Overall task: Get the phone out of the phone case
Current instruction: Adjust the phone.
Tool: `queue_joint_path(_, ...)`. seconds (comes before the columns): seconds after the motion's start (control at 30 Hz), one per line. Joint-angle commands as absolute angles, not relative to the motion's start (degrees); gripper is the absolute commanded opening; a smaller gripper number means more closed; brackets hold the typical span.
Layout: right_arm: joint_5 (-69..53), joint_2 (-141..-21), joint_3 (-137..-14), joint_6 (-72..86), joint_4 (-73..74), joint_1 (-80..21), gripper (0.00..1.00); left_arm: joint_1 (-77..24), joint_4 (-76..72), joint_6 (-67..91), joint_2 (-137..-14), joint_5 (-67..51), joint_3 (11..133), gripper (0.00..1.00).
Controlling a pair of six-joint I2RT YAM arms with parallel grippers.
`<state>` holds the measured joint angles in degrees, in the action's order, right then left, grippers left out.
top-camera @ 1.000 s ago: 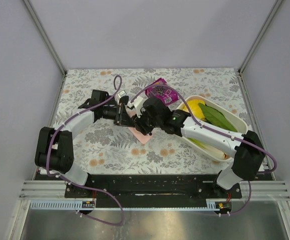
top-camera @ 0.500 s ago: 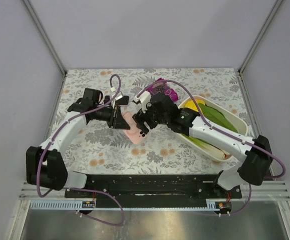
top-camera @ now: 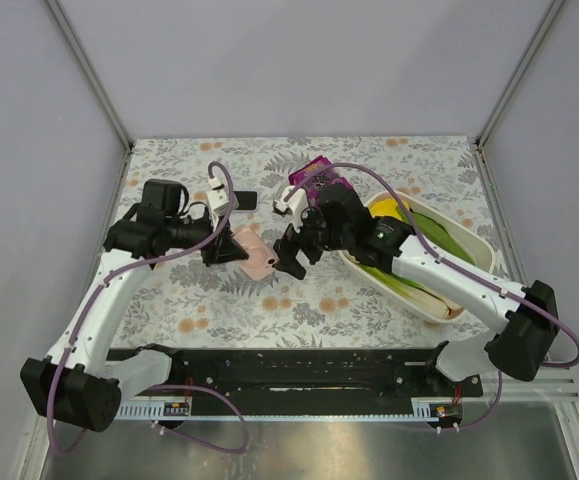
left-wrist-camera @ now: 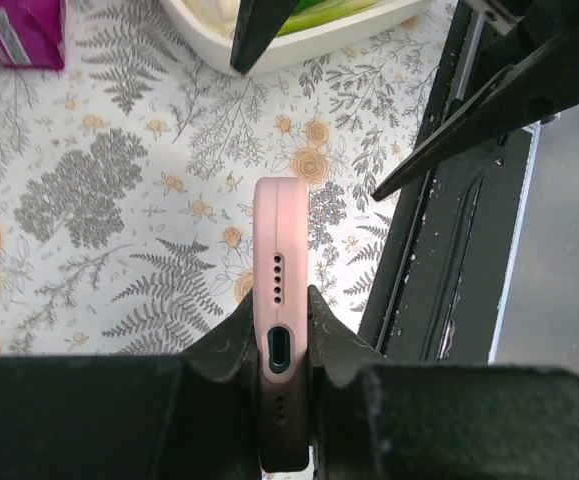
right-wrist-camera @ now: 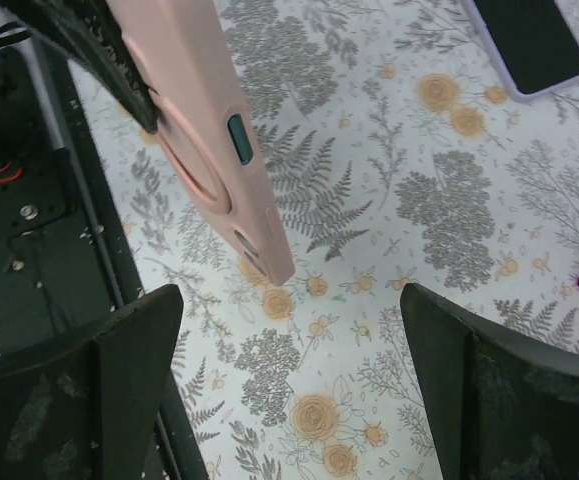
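Note:
My left gripper [top-camera: 231, 250] is shut on the bottom end of the pink phone case [top-camera: 256, 257] and holds it tilted above the table. In the left wrist view the case [left-wrist-camera: 277, 230] stands edge-on between the jaws of the left gripper [left-wrist-camera: 284, 310], port hole facing the camera. The right gripper [top-camera: 291, 250] is open just right of the case's free end and apart from it. In its wrist view the right gripper [right-wrist-camera: 294, 335] holds nothing, with the case [right-wrist-camera: 204, 130] above it. The dark phone [top-camera: 244, 200] lies flat on the table behind them; in the right wrist view this phone [right-wrist-camera: 524, 40] lies screen up.
A white tub [top-camera: 474, 240] of green and yellow vegetables sits at the right, under the right arm. A purple packet [top-camera: 321, 180] lies behind the right gripper. The black base rail [top-camera: 289, 365] runs along the near edge. The floral cloth [top-camera: 169, 300] covers the table.
The right gripper has opened wide and drawn back to the right, off the case. The left arm has swung left and up, carrying the pink case with it.

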<state>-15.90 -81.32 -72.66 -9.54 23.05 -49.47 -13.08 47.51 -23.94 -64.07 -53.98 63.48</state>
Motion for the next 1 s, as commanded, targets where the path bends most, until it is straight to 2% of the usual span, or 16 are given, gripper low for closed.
queue_joint_path(0.0, -28.02, -78.49, -71.54, -13.88, 22.59, -49.04, 1.0, -15.72, 46.23, -26.81, -59.07, -53.01, 68.02, 0.0)
queue_joint_path(0.07, -28.65, -78.14, -70.93, -13.54, 22.59, -48.87, 0.99, -17.57, 44.48, -25.67, -57.32, -48.8, 68.03, 0.0)
queue_joint_path(0.17, -25.76, -78.49, -71.71, -10.38, 22.59, -47.73, 0.99, -20.82, 42.1, -25.31, -55.02, -35.81, 67.94, 0.0)
queue_joint_path(0.4, -23.29, -80.33, -76.1, 4.64, 20.65, -40.26, 0.98, -26.35, 38.77, -22.32, -54.05, -17.7, 71.98, 0.0)
queue_joint_path(0.63, -32.24, -85.16, -83.67, 10.81, 25.31, -36.83, 0.97, -36.63, 37.36, -25.39, -56.33, -0.29, 74.97, 0.0)
queue_joint_path(0.73, -34.62, -86.13, -85.07, 11.77, 25.31, -35.69, 1.0, -42.61, 34.9, -28.46, -57.21, 9.81, 73.4, 0.0)
queue_joint_path(0.97, -44.9, -91.31, -88.77, 20.99, 23.38, -31.12, 0.98, -50.35, 25.06, -37.43, -59.32, 26.61, 67.6, 0.0)
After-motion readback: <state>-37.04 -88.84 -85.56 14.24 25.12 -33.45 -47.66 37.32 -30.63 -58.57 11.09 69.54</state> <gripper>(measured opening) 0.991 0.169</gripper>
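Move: The left hand holds the pink case with the phone in it; its middle lies about 5 cm right of the finger pads and 2 cm below them, hardly nearer the base. From the open right hand, that case is some 10 cm left, 1 cm back and about level. On the table, the loose black phone lies about 20 cm ahead and 4 cm left of the left hand, 22 cm below; the purple bag is roughly 25 cm ahead and 9 cm right of the right hand, 19 cm below. Keeping the cased phone pinched, the left hand lifts it about 6 cm and, after a small dip back, carries it some 4 cm forward, turning it about 50 degrees with a roll as the fingers swing from pointing right towards forward. The right hand, still wide open and free of the case, draws back briefly, then goes forward and up, ending about 5 cm farther out and higher, rolling around 30 degrees. ##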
